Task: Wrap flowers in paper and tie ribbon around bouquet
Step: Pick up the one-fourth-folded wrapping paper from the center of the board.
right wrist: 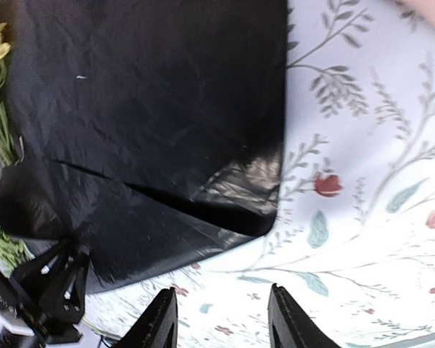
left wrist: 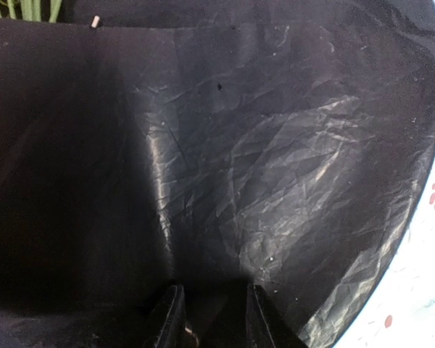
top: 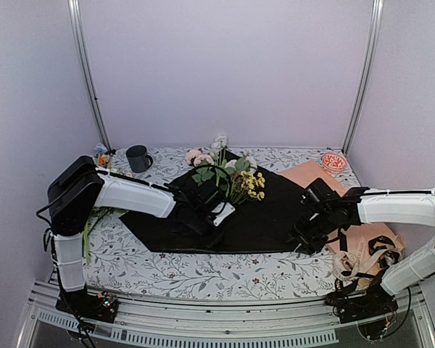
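Observation:
The black paper (top: 268,210) lies spread flat across the middle of the table. The flowers (top: 206,163), pink and white blooms with green leaves, rest on its far corner, stems pointing toward my left gripper (top: 216,214). In the left wrist view, crinkled paper (left wrist: 275,159) fills the frame. The left gripper (left wrist: 212,319) has its fingers a little apart, and what lies between them is too dark to make out. My right gripper (right wrist: 221,322) hovers open over the tablecloth, just off the paper's (right wrist: 145,109) lifted right corner. The cream ribbon (top: 350,264) lies at the near right.
A bunch with small yellow blooms (top: 251,183) lies on the paper beside the flowers. A peach sheet (top: 312,174) sits under the right arm, with a black strap (top: 380,250) on it. A dark mug (top: 138,157) and a red patterned dish (top: 334,162) stand at the back. Loose green stems (top: 94,217) lie at the left.

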You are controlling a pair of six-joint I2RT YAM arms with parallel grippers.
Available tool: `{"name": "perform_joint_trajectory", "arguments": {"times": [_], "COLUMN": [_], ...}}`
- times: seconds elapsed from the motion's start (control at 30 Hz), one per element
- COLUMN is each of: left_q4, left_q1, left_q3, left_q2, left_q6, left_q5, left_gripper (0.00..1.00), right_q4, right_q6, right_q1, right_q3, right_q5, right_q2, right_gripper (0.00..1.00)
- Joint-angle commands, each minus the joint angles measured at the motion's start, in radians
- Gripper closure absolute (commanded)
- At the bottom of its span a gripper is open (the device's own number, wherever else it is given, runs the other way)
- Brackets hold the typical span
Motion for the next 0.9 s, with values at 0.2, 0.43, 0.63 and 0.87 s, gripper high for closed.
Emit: {"name": "perform_joint_trajectory", "arguments": {"times": [0.2,0.43,0.63,0.87], "left_q4": [-0.011,-0.011,-0.011,-0.012], "left_q1": [0.011,0.015,0.015,0.016], "left_q3": [-0.024,-0.029,-0.029,-0.026], "left_q2": [0.04,0.038,0.037,0.026], "left_q6": [0.022,0.016,0.019,0.017], "left_q5": [0.048,0.054,0.059,0.064], "left_gripper": [0.7,0.7,0.7,0.7], "right_q4": [-0.027,-0.055,-0.062,-0.031], "right_q6": [0.044,-0.012,-0.016,-0.038], "right_q1": [0.004,0.002,0.001,0.001], "right_q3": [0.13,0.16,0.123,0.097], "right_q5": [-0.073,0.003,0.031,0.043], "right_q2": [0.226,0.299,0.298,0.295], "right_gripper": [0.62,0.63,0.72,0.94]}}
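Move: The black wrapping paper's near right corner lies about 5 cm below the right hand, roughly 1 cm ahead and 1 cm to the left of it. The pink paper sits some 12 cm to that hand's right and 13 cm ahead; the ribbon pile about 19 cm right and 3 cm back; the yellow flowers around 15 cm left and 23 cm ahead. From the left hand the same corner is roughly 24 cm right and 3 cm back, at about the same height. The folded black paper's near right corner is what the right hand comes down on: about 4 cm down, easing some 2 cm left and then about 1 cm back right, its fingertips tilting roughly 10 degrees back towards the base. Once low, its half-open fingers close most of the way around the corner's edge, while the left hand stays still, its fingers partly open, holding down the middle of the paper. ##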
